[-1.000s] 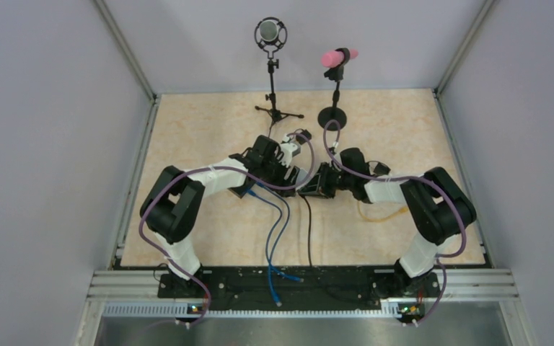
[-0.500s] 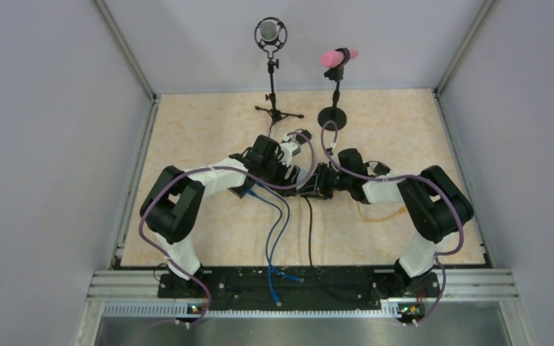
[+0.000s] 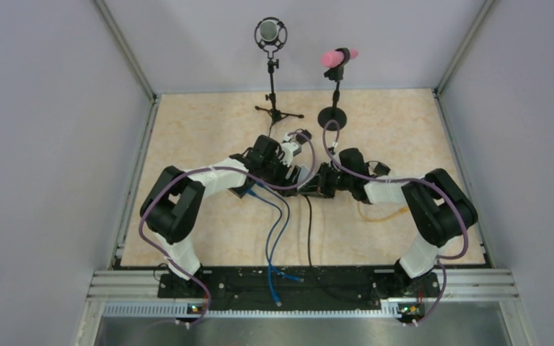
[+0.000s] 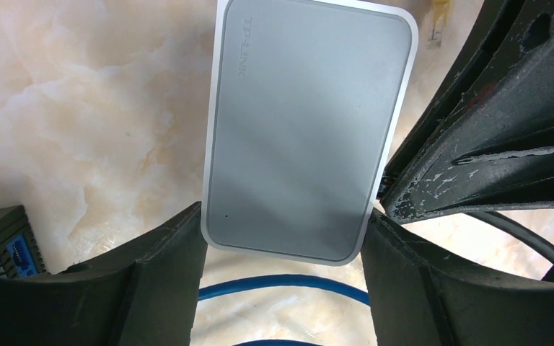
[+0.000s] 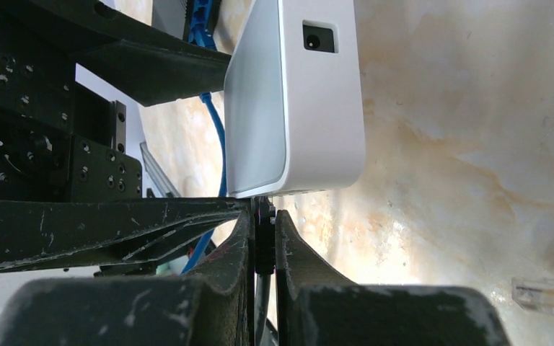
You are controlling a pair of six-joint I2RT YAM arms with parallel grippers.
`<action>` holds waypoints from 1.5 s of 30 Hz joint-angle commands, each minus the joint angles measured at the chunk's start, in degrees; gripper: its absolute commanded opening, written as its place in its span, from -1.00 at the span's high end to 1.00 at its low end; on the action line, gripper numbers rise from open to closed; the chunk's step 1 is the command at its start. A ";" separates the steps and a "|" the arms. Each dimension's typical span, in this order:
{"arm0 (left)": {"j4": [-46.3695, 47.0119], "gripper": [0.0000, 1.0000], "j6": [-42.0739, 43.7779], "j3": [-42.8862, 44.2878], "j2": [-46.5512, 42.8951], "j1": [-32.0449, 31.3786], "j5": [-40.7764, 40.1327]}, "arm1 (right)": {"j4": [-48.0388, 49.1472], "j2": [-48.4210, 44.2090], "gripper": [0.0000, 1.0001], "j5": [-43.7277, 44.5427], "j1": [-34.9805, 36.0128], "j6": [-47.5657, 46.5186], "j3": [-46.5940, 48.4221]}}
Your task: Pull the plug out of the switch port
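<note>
My left gripper (image 4: 283, 225) is shut on the grey-white switch (image 4: 306, 130), one finger on each long side, and holds it just above the table. In the right wrist view the switch (image 5: 296, 108) shows its side, with an empty round socket (image 5: 319, 37) at the far end. A black plug (image 5: 262, 241) sits against the near end of that side. My right gripper (image 5: 263, 229) is shut on this plug, whose black cable (image 3: 308, 231) runs toward the near edge. In the top view both grippers, left (image 3: 293, 175) and right (image 3: 316, 184), meet mid-table and cover the switch.
Two blue cables (image 3: 278, 231) trail from under the left gripper to the near rail. A yellow cable (image 3: 382, 214) lies beneath the right arm. A dark device (image 4: 7, 245) sits left of the switch. Two microphone stands (image 3: 272, 72) (image 3: 337, 79) rise at the back. A clear connector (image 5: 544, 295) lies at right.
The right gripper closed on the black plug. The left gripper and the switch have stayed put.
</note>
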 commanded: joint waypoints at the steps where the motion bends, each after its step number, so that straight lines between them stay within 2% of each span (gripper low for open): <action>1: 2.54 1.00 0.15 -0.22 -2.25 0.70 -2.21 | 0.09 -4.73 1.00 0.45 -0.73 -1.38 -0.65; 15: 2.95 1.00 -0.35 -0.04 -0.90 2.56 -2.40 | 3.82 -5.58 1.00 -7.65 -2.74 -0.61 -3.79; 25: 1.50 1.00 0.58 1.58 0.82 2.50 -0.86 | 1.87 -7.78 1.00 -6.75 -3.75 -1.79 -2.91; 34: 0.99 1.00 2.74 0.27 -0.16 1.67 -0.12 | -16.22 -17.00 1.00 9.10 -7.57 -10.45 10.15; 41: 1.72 0.99 1.60 1.23 1.62 -0.45 -0.03 | -26.38 -19.02 1.00 21.13 -12.48 -15.81 23.69; 45: 1.57 0.96 1.66 3.05 2.97 -1.88 -0.46 | -31.05 -19.85 1.00 29.71 -14.08 -18.42 27.00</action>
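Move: Just ahead of the right hand, which already has its fingers shut on the black plug in the port, lies the switch: middle some 4 cm forward and about level in height. A loose yellow plug end rests about 9 cm right and 3 cm farther out than this hand, on the table 6 cm below; the pink-mic stand's base is roughly 25 cm ahead and 9 cm right, also on the table. From the left hand, still gripping the switch's end, its middle is about 3 cm right, 2 cm ahead and 2 cm higher. Keeping its pinch on the plug, the right hand shifts a little right and up, then draws back about 2 cm while the left hand, still holding the switch, pushes forward about as far. It then swings the plug away from the switch, quickly up nearly 20 cm, forward and right, tipping its fingers up some 30 degrees and turning clockwise. The left hand settles back and slightly lower. ##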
